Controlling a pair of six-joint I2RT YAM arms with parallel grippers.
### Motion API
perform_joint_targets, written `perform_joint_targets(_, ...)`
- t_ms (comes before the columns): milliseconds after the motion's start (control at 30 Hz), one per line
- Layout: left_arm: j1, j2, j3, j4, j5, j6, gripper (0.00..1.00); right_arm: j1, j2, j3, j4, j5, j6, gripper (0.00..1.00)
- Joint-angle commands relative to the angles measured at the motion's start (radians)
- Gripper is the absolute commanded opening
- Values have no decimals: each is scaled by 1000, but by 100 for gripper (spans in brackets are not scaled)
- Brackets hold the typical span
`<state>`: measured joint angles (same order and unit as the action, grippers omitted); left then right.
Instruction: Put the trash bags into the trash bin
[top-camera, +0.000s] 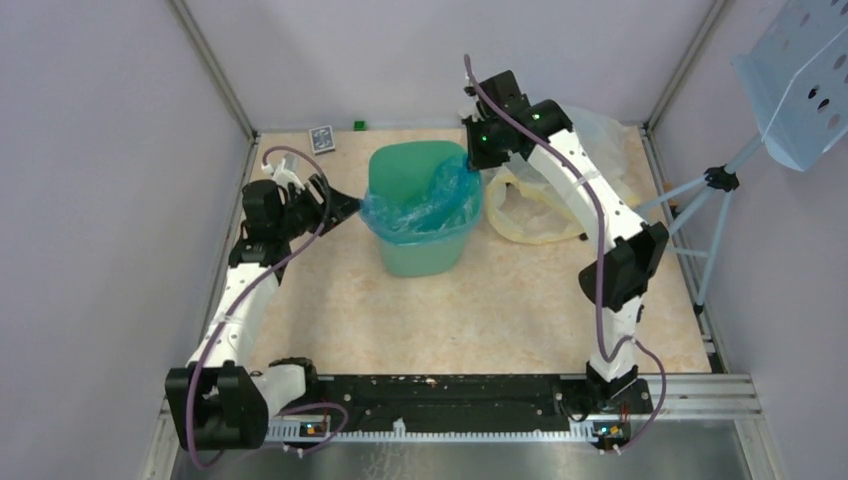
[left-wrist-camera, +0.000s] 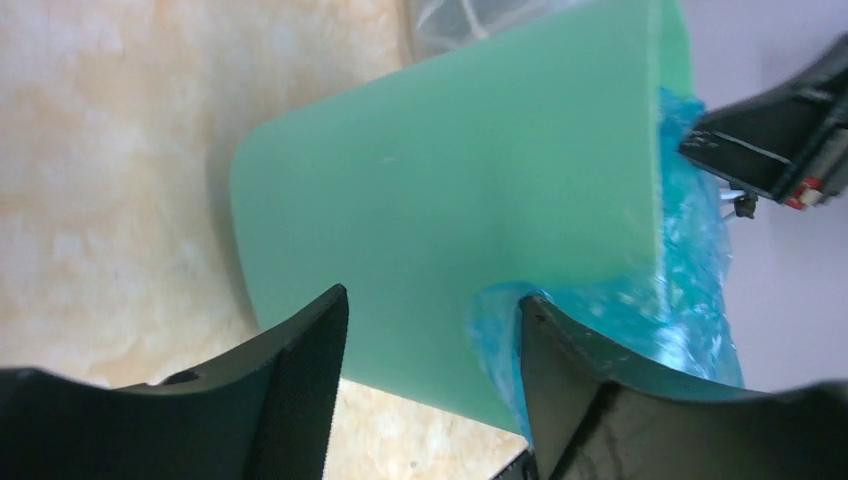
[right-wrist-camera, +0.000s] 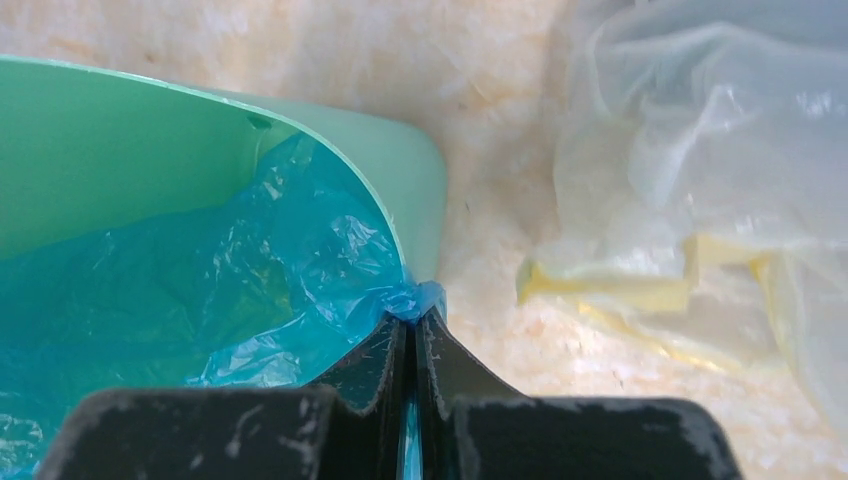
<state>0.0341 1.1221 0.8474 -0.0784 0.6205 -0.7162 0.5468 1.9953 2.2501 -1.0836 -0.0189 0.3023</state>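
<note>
The mint-green trash bin (top-camera: 425, 250) stands upright mid-table. The translucent blue trash bag (top-camera: 420, 205) sits inside it, with its edge folded over the front and side rims. My left gripper (top-camera: 350, 207) is open at the bin's left rim. In the left wrist view its jaws (left-wrist-camera: 432, 305) are both outside the bin's wall (left-wrist-camera: 450, 200), and the blue bag's hem (left-wrist-camera: 690, 300) lies against the right finger. My right gripper (top-camera: 470, 165) is at the bin's right rim. In the right wrist view it (right-wrist-camera: 412, 320) is shut on a bunched bit of the blue bag (right-wrist-camera: 250, 270) at the bin's rim (right-wrist-camera: 120, 150).
A larger clear yellowish plastic bag (top-camera: 545, 205) lies right of the bin, under my right arm, and also shows in the right wrist view (right-wrist-camera: 700, 200). A pale-blue perforated panel (top-camera: 800, 80) on a tripod (top-camera: 715, 200) stands at the right wall. A small card box (top-camera: 322, 138) and a green cube (top-camera: 358, 125) lie at the back.
</note>
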Motion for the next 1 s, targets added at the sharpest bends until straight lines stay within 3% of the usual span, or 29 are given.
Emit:
perform_joint_targets(0,2,-115,-41,-187,-26,44,71,0,-192,-126,-14,43,-22,0)
perform_joint_targets(133,1,-237,-81,-279,-8,43,74,-1,-271,-235,-3,-28,-72,0)
perform_joint_targets(367,1,-380,-18,-433,-7,117,87,-3,-258,-175,-117,-172,-248,0)
perform_joint_targets(567,1,-378,150,-631,-177,203,98,-16,-260,-179,-86,-167,-257,0)
perform_joint_targets(700,1,-374,93,-674,-87,196,99,-25,-242,-169,-55,-157,-236,1)
perform_joint_targets(833,1,-407,34,-696,-29,218,99,-24,-231,-160,-33,-168,-240,16)
perform_joint_targets(967,-5,-420,118,-656,25,262,98,-25,-229,-135,-22,-187,-245,34)
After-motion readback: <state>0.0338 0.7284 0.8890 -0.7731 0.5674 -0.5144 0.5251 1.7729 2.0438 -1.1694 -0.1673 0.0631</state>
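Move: The right hand pinches the blue trash bag at the bin's far right rim; the trash bin's middle lies about 7 cm back, 12 cm left and 12 cm below. The white bag lies some 25 cm to that hand's right, 10 cm farther out and 22 cm lower. From the left hand, with fingers part open at the left rim, the bin's middle is roughly 3 cm ahead, 16 cm right and 11 cm below. Right hand drags bag and bin back about 7 cm, slightly right, then loosens; left backs 13 cm, opening wide. ##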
